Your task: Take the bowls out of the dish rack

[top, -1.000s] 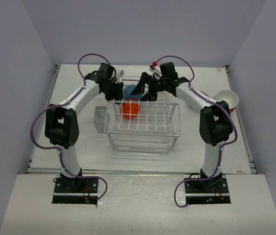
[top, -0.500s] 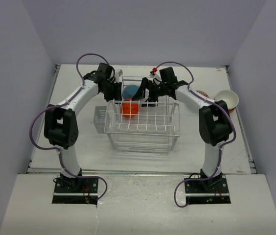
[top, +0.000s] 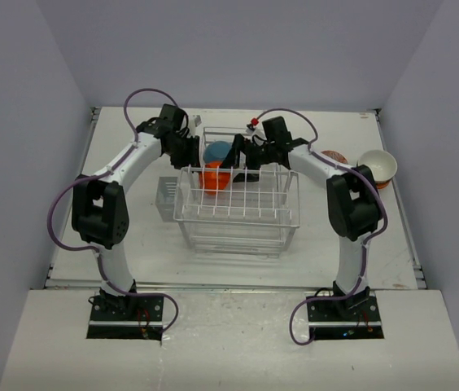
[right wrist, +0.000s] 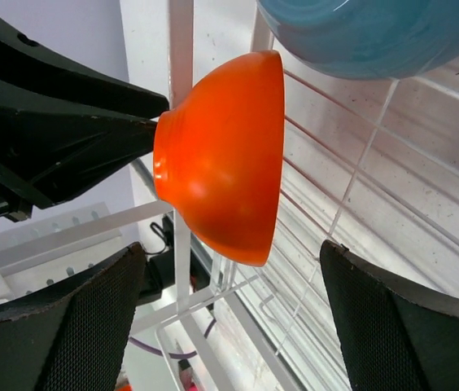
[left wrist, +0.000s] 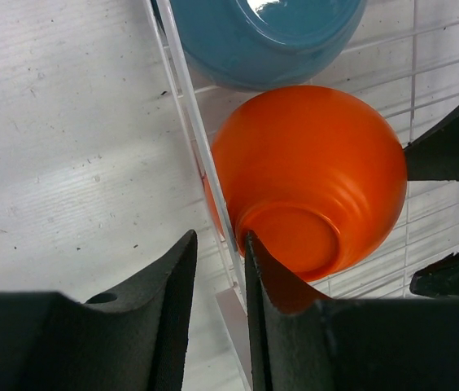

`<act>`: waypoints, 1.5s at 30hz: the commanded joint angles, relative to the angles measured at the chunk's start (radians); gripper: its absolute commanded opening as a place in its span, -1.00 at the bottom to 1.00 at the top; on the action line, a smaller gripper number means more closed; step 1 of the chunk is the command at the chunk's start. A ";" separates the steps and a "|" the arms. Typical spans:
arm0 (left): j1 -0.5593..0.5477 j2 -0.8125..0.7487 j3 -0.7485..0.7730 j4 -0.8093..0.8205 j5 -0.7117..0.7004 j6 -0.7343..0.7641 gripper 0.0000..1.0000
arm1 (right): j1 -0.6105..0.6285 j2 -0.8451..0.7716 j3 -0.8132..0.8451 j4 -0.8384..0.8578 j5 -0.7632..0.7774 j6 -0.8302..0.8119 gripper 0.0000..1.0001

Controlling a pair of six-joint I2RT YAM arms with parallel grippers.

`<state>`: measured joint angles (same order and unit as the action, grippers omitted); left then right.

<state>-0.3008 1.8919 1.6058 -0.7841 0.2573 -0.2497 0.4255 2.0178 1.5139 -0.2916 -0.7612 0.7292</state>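
Observation:
The white wire dish rack (top: 238, 218) stands mid-table. At its far end an orange bowl (top: 215, 177) lies on its side, its foot ring towards the left arm, and a blue bowl (top: 218, 151) sits just behind it. My left gripper (top: 194, 158) is at the rack's left wall, jaws a narrow gap apart with a rack wire (left wrist: 205, 163) between them. Its inner finger (left wrist: 266, 273) rests against the orange bowl's (left wrist: 311, 171) foot. My right gripper (right wrist: 229, 273) is wide open inside the rack, a finger on each side of the orange bowl (right wrist: 225, 155), not touching it.
A cream bowl (top: 378, 165) and a reddish patterned bowl (top: 333, 155) sit on the table at the right edge, beside my right arm. The cutlery cup (top: 165, 198) hangs on the rack's left side. Walls close in the table on three sides.
My right gripper has moved down and left into the rack, closer to the orange bowl. The left gripper has narrowed a little at the rack wall.

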 commanded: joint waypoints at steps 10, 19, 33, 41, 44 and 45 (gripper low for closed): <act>0.019 0.007 -0.012 -0.060 -0.082 0.043 -0.40 | 0.029 0.107 0.063 0.201 -0.144 0.165 0.50; 0.022 0.012 -0.001 -0.057 -0.075 0.041 -0.37 | 0.044 0.151 0.106 0.187 -0.171 0.180 -0.22; 0.040 0.010 -0.006 -0.029 -0.044 0.029 0.14 | 0.041 0.141 0.009 0.437 -0.263 0.314 -1.00; 0.046 -0.024 0.005 0.058 0.028 0.018 0.22 | 0.032 0.087 0.006 0.514 -0.316 0.360 -1.00; 0.046 -0.022 0.028 0.080 0.049 0.001 0.25 | 0.024 0.070 0.046 0.476 -0.334 0.354 -1.00; 0.046 -0.017 0.035 0.082 0.054 -0.003 0.25 | 0.021 0.071 0.061 0.467 -0.342 0.352 -1.00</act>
<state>-0.2626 1.8980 1.6062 -0.7544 0.2672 -0.2436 0.4522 2.1475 1.5356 0.1448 -1.0424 1.0672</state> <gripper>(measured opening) 0.620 0.137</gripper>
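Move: Hanging wide open to the bowl's right, the right hand has the orange bowl roughly 5 cm to its left, 2 cm back and 4 cm lower; the bowl lies on its side, mouth facing right. The blue bowl sits some 6 cm ahead, 4 cm left and 6 cm below. The rack's left rail is about 9 cm left, level fore and aft, 4 cm below. From the left hand the orange bowl is about 7 cm right, 2 cm back and 3 cm below. Reaching left about 5 cm in a small up-and-down arc, the right hand takes the orange bowl's rim between its fingers, closing from wide open, then rises, ending some 3 cm above its start with the fingers tipped up nearly 20 degrees. The left hand, at the bowl's foot, eases under 2 cm left, then slightly forward, opening to about double its gap. ##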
